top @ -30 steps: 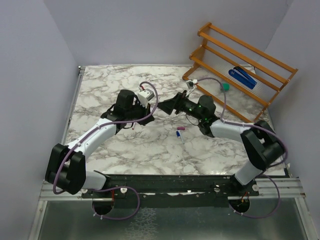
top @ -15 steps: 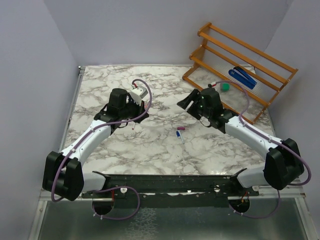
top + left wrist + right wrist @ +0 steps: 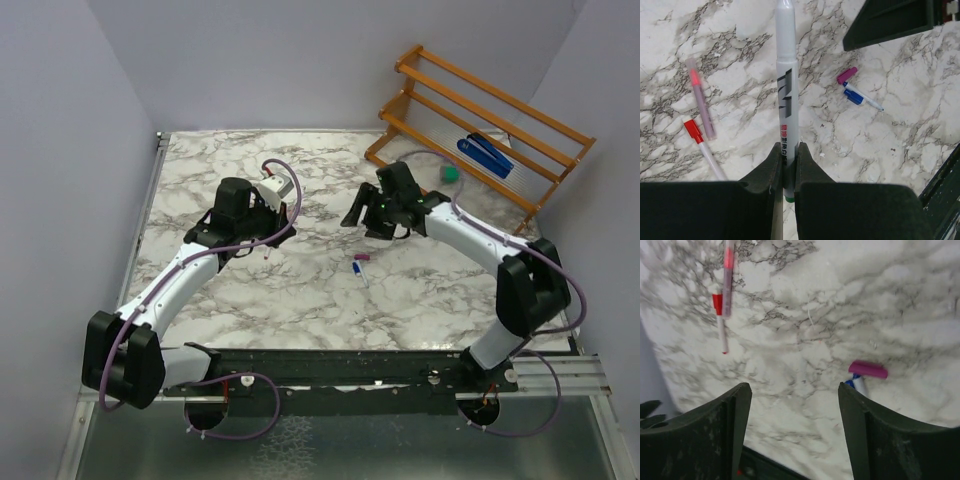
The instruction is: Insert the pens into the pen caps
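My left gripper (image 3: 787, 152) is shut on a pale grey-white pen (image 3: 786, 75) with black and red print and a green end at the jaws. On the marble below lie a pink pen (image 3: 701, 102) and a red-ended pen (image 3: 705, 150), side by side. Further right are a magenta pen cap (image 3: 847, 75) and a blue-ended pen (image 3: 862, 97), touching. My right gripper (image 3: 795, 400) hangs open over the table with nothing between its fingers. The magenta cap (image 3: 868, 369) lies just beyond its right finger. In the top view the right gripper (image 3: 352, 215) is just behind the cap (image 3: 361, 258).
A wooden rack (image 3: 480, 120) stands at the back right with a blue stapler-like object (image 3: 485, 155) on it. A small green block (image 3: 452, 173) sits by the rack. Grey walls enclose the marble table (image 3: 300, 300).
The two grippers were close together at the table's centre. The left one drew back left with the pen. The right one swung away right, then returned above the magenta cap, its jaws somewhat narrower.
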You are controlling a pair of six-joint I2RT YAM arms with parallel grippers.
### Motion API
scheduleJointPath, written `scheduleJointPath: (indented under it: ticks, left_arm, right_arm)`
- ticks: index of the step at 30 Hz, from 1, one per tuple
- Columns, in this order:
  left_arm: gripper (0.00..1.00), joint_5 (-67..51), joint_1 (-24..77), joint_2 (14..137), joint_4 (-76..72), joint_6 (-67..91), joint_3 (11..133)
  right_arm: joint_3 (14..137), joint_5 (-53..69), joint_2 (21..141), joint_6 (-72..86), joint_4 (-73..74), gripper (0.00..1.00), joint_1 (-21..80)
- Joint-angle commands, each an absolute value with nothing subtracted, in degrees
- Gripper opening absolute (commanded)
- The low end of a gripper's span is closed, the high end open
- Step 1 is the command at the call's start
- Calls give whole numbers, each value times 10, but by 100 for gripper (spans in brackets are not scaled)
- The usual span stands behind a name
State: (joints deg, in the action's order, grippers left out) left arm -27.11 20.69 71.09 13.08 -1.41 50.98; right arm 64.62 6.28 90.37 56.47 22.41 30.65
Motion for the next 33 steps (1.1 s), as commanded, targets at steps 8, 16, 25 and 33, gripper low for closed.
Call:
scheduleJointPath:
  ticks: [8,16,25,33]
  left_arm:
    - [0,-269,206,702,149,-34,522]
    - [0,-287,207,714,144,-30,526]
    - [0,-291,207,712,142,-24,523]
    - [0,-288,207,715,142,-24,522]
  right_arm:
    - [747,-63,969,-119,396,67,310]
    - [651,122,897,-154,332,54,310]
    - [622,130,924,-149,236,46,330]
    - [631,98,959,-152,201,42,338]
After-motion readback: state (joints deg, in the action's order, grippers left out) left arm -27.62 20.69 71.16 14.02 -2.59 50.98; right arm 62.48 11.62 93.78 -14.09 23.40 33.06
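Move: The purple cap lies beneath the right hand, about 12 cm down, some 3 cm to its left and level fore-and-aft. The blue cap is roughly 3 cm nearer the base than the purple cap and 1 cm farther left; the uncapped blue pen's middle is about 5 cm nearer the base. From the left hand, the purple cap lies some 16 cm right, 2 cm ahead and 16 cm down. Swinging right then left, the right hand sinks about 5 cm towards the purple cap, twisting counter-clockwise, fingers narrowing. ##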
